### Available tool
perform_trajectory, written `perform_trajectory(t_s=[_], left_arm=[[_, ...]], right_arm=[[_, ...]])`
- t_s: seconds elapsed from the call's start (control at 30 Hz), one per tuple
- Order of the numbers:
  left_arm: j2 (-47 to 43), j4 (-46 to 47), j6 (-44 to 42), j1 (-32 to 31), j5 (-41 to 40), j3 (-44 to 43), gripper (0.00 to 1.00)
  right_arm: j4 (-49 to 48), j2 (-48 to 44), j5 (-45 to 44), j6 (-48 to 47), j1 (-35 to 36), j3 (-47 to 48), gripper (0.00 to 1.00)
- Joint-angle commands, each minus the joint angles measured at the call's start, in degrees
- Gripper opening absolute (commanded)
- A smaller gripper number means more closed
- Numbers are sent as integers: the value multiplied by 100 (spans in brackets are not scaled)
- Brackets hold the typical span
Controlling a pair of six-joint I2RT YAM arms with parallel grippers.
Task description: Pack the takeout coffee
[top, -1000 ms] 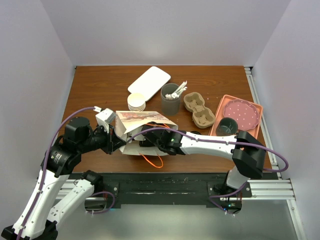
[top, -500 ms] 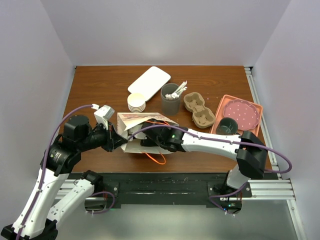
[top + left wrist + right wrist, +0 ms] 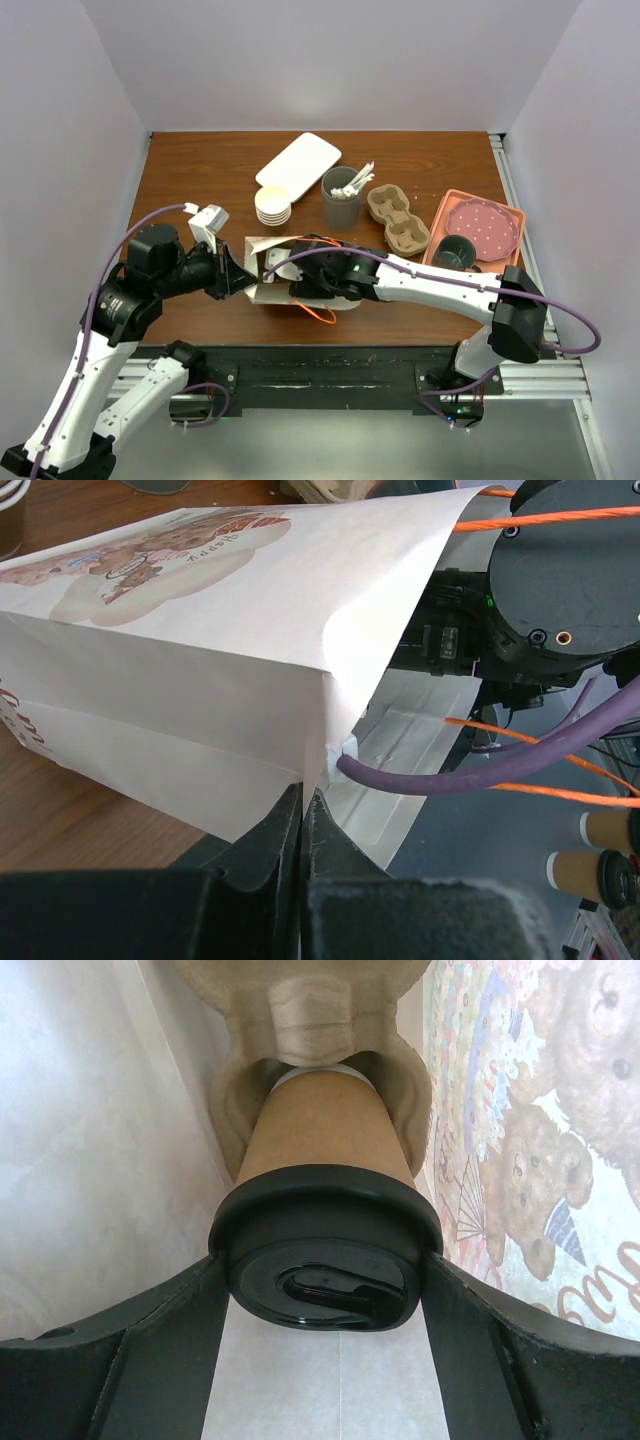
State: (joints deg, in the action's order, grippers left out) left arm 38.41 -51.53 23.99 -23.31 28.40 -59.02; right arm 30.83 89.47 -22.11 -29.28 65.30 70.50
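The takeout coffee (image 3: 325, 1140), a paper cup with a black lid (image 3: 320, 1290), is inside the white printed paper bag (image 3: 262, 262). Its base sits in a pulp cup carrier (image 3: 320, 1010). My right gripper (image 3: 323, 1260) reaches into the bag, and its fingers (image 3: 190, 1330) press on both sides of the lid. From above, the coffee is hidden by the bag. My left gripper (image 3: 303, 800) is shut on the bag's folded edge (image 3: 315, 730) at the mouth and holds it up. The bag stands upright on the table.
Behind the bag are a stack of lidless cups (image 3: 272, 205), a white oblong lid (image 3: 298, 165), a grey cup of utensils (image 3: 341, 198) and a second pulp carrier (image 3: 398, 220). A pink tray (image 3: 505, 215) and a dark bowl (image 3: 455, 250) sit at the right. The bag's orange cord handle (image 3: 312, 318) trails toward the front edge.
The left gripper and the bag edge it holds have shifted up slightly. The bag looks shorter from above, and the right arm has moved slightly right.
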Motion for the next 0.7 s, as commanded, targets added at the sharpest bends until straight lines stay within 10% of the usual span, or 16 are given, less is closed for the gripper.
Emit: perform_trajectory(t_s=[0.0, 0.67], left_arm=[[87, 20, 247, -16, 333, -232, 7], [685, -419, 255, -16, -71, -900, 49]], right_arm=[[476, -246, 206, 212, -61, 306, 76], [1118, 307, 681, 370, -61, 851, 76]])
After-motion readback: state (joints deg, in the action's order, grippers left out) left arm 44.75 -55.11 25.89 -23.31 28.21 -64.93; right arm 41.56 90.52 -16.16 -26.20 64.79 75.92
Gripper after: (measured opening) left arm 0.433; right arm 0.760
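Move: At the left fingertips is the near-left corner of the paper bag's rim, still pinched; the bag's middle lies about 8 cm ahead, 10 cm right and 11 cm below, and the stack of white cups some 24 cm ahead, 2 cm right. Inside the bag the right fingers straddle the lidded coffee cup, its middle 3 cm ahead, 1 cm left and 3 cm below; the cup carrier is about 6 cm ahead, 2 cm left and 8 cm below, the straw tub 14 cm ahead, 4 cm right. Letting go of the bag's rim, the left fingers open to a bit under half and the hand, after barely shifting, eases about 1 cm forward and up. Meanwhile the right hand, deep in the bag with its fingers still about the black lid, draws back some 2 cm towards the robot and tips about 10 degrees further down, its opening unchanged. ##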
